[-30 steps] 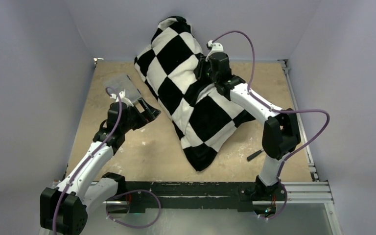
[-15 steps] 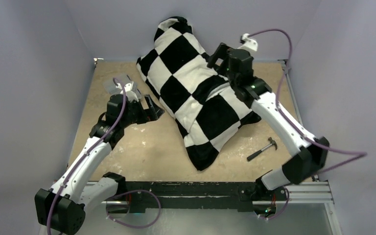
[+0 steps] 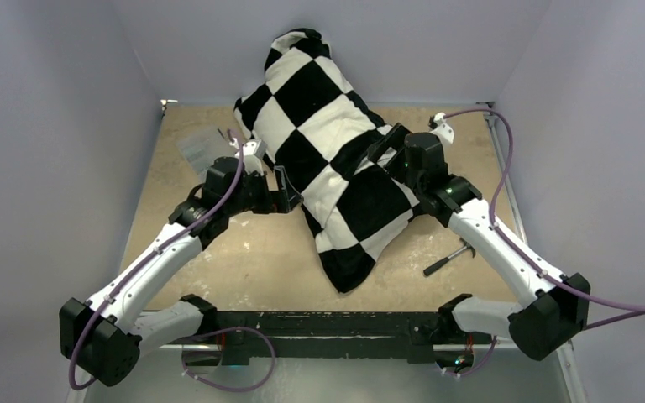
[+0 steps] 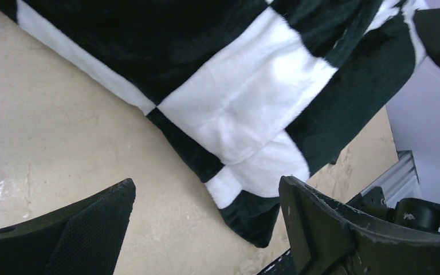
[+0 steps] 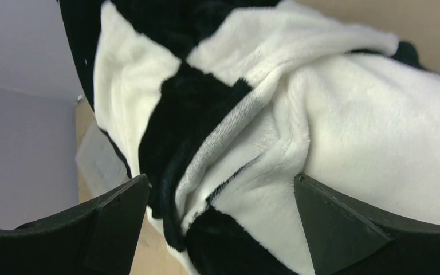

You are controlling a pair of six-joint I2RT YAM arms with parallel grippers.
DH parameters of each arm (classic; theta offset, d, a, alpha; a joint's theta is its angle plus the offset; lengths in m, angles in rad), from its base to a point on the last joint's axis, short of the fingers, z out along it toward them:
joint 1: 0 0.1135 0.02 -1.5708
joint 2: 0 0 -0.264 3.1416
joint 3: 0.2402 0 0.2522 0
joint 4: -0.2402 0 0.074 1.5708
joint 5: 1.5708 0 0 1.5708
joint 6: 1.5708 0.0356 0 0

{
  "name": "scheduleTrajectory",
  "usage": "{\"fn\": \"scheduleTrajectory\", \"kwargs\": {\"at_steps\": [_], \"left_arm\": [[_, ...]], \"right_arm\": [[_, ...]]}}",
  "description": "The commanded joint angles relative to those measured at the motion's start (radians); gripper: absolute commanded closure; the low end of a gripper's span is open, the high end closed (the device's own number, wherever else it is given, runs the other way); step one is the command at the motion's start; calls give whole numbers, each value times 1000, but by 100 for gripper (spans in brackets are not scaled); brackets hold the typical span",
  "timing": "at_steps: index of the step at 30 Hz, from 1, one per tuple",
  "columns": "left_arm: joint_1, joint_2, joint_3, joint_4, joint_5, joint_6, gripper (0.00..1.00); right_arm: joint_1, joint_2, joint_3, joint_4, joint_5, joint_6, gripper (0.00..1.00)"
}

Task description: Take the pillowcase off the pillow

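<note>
The black-and-white checkered pillowcase [image 3: 327, 159] lies stuffed and diagonal across the table, one end propped against the back wall. The pillow is hidden inside it. My left gripper [image 3: 291, 188] stands open at the pillowcase's left edge; in the left wrist view my left gripper [image 4: 206, 197] has bare table and a corner of the pillowcase between its fingers, and the rest of the pillowcase [image 4: 246, 103] lies just beyond. My right gripper [image 3: 386, 145] is open at the cover's right side. In the right wrist view a bunched fold of the pillowcase [image 5: 235, 143] sits between the spread fingers of the right gripper [image 5: 220, 192], ungripped.
A small hammer [image 3: 449, 258] lies on the table at the right, under the right forearm. A clear plastic sheet [image 3: 202, 148] lies at the back left. Walls close in the table on three sides, and a black rail [image 3: 319, 323] runs along the front.
My right gripper has let go of the pillowcase and opened, and its arm has swung out right and toward the front. The left arm has moved right to the cover's edge. The raised fabric has settled.
</note>
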Motion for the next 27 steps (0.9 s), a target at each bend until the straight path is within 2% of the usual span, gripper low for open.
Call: {"fn": "scheduleTrajectory", "kwargs": {"at_steps": [1,4,8,13,19,24,27], "left_arm": [[-60,27,89,9,-56,-9,5],[-109,66,116,26,-106,-52,5],[-202,154,196,27,-183,-105,5],[-331,259,302,-10,-356,-104,5],[-354,376,408,-10,-374,-67,5],[-353,489,510,-6,-359,12,5],[-353,559,595,-47,-347,67,4]], "right_arm": [[-4,-78,-59,63,-109,50,1],[-3,-66,-99,40,-86,60,1],[-4,-13,-103,-67,-13,157,1],[-3,5,-133,-111,77,207,1],[-4,-25,-147,-82,80,189,1],[-4,-16,-105,-145,89,215,1],[-3,-13,-72,-245,96,272,1]]}}
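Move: Ahead and to the left hand's right lies the folded-back open edge of the pillowcase, about 7 cm farther out, 15 cm over and 8 cm lower. From the right hand that edge is some 4 cm ahead, 4 cm left and 9 cm below. The pillow's black near corner is about 15 cm back and 12 cm right of the left hand; the plastic box lies 11 cm ahead and 19 cm left of it. The hammer is roughly 20 cm back and 16 cm right of the right hand. Sweeping right over the pillow, the open left hand heads for the pillowcase's folded edge, about 13 cm over, rising slightly at first and then easing 4 cm forward with a small roll. Meanwhile the right hand sinks about 5 cm onto the same edge's side, drifting 2 cm right and turning slightly clockwise, then nearly stops with its fingers wide open close to the cloth. ##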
